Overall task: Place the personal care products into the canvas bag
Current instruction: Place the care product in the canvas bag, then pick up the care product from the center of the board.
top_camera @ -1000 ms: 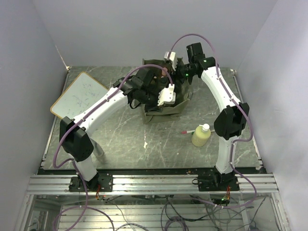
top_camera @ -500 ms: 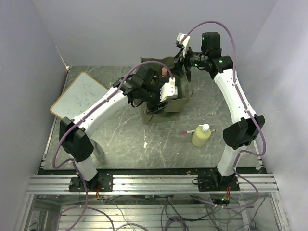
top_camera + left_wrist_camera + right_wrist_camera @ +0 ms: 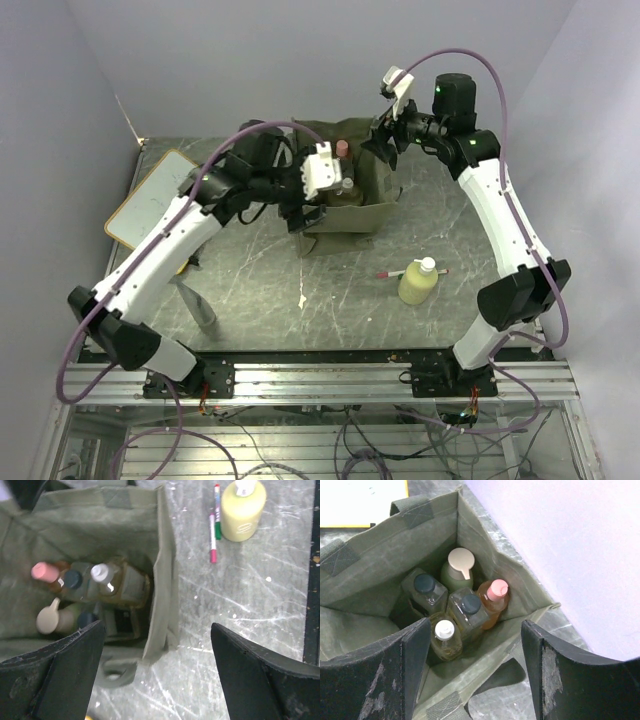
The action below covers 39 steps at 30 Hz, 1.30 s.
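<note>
The olive canvas bag point(image 3: 358, 212) stands open at the table's far middle. Several bottles stand inside it: a pink-capped orange bottle point(image 3: 495, 597), two dark-capped square bottles point(image 3: 470, 607), a white-capped amber bottle point(image 3: 445, 635) and a green bottle with a beige pump cap point(image 3: 460, 565). They also show in the left wrist view point(image 3: 100, 577). One yellow-green bottle point(image 3: 418, 281) lies on the table to the bag's right front. My left gripper point(image 3: 303, 210) hovers open and empty above the bag's near left corner point(image 3: 157, 675). My right gripper point(image 3: 383, 140) is open and empty above the bag's far right rim point(image 3: 475, 675).
A red-green-white pen point(image 3: 392, 272) lies beside the yellow-green bottle, also in the left wrist view point(image 3: 214, 525). A wood-framed whiteboard point(image 3: 150, 200) lies at the far left. Walls close in behind and on both sides of the table.
Both grippers have lifted up out of the bag. The left arm has swung up and to the left, the right arm up and back to the right. The bottles stay in the bag.
</note>
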Each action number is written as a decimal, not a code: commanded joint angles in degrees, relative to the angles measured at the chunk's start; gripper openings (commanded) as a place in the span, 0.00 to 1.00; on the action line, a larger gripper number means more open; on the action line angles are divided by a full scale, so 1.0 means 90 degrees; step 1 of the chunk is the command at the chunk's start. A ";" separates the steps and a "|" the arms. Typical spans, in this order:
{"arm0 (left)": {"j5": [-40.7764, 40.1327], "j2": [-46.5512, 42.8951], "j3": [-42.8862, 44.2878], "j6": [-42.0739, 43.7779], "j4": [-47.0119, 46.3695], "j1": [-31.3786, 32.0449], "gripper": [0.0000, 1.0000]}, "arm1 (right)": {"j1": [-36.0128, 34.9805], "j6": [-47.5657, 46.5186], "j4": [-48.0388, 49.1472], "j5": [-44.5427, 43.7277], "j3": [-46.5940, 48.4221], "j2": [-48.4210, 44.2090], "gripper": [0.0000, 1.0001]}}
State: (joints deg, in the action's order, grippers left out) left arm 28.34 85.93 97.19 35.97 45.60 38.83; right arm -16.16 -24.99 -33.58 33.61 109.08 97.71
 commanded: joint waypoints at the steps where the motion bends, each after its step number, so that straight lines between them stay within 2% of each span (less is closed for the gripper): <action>1: -0.0053 -0.0473 -0.0229 0.0001 0.0239 -0.0624 0.96 | 0.0028 0.0285 0.0380 -0.0508 -0.0166 -0.0324 0.73; 11: 0.0119 -0.1585 -0.1088 0.1329 0.1882 -0.2371 0.94 | 0.0028 0.0377 0.0454 -0.0684 -0.0312 -0.0383 0.74; 17: -0.0174 -0.1981 -0.1243 0.2178 0.3580 -0.2950 0.93 | 0.0026 0.0238 0.0385 -0.0625 -0.0562 -0.0508 0.74; 21: -0.0141 -0.2236 -0.1187 0.2315 0.4369 -0.3388 0.93 | 0.0028 0.0145 0.0541 -0.0394 -0.0897 -0.0681 0.74; 27: -0.0562 -0.2842 -0.1398 0.1811 0.4484 -0.3774 0.94 | 0.0026 0.0224 0.0601 -0.0035 -0.0918 -0.0570 0.75; 39: -0.1740 -0.3232 -0.2660 0.2107 0.4484 -0.3924 0.93 | 0.0028 0.0434 0.0692 0.0104 -0.0819 -0.0334 0.75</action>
State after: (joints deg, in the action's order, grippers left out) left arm 18.09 56.88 75.57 53.21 84.93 4.27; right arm -16.12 -22.04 -29.17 33.69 100.38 93.84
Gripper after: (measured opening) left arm 0.934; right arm 0.745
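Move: The grey tube stands on its cap near the table's front edge, about 25 cm to the left hand's left, some 11 cm back and 23 cm below. The whiteboard lies beyond it, about 40 cm left of the hand and 12 cm ahead. The canvas bag, already holding bottles, is about 9 cm to the hand's right and 10 cm ahead, its middle some 18 cm below. From the right hand, the tube is about 40 cm left, 27 cm back and 27 cm below. The left hand, empty and wide open, swings away from the canvas bag about 27 cm to its left, going slightly forward and up at first, then curving back by some 11 cm and sinking about 9 cm overall towards the grey tube by the table's front edge. On the way the wrist turns roughly 40 degrees, so that the fingers go from pointing right to pointing mostly down with the tube below and between them, still open and with no touch to be seen. ##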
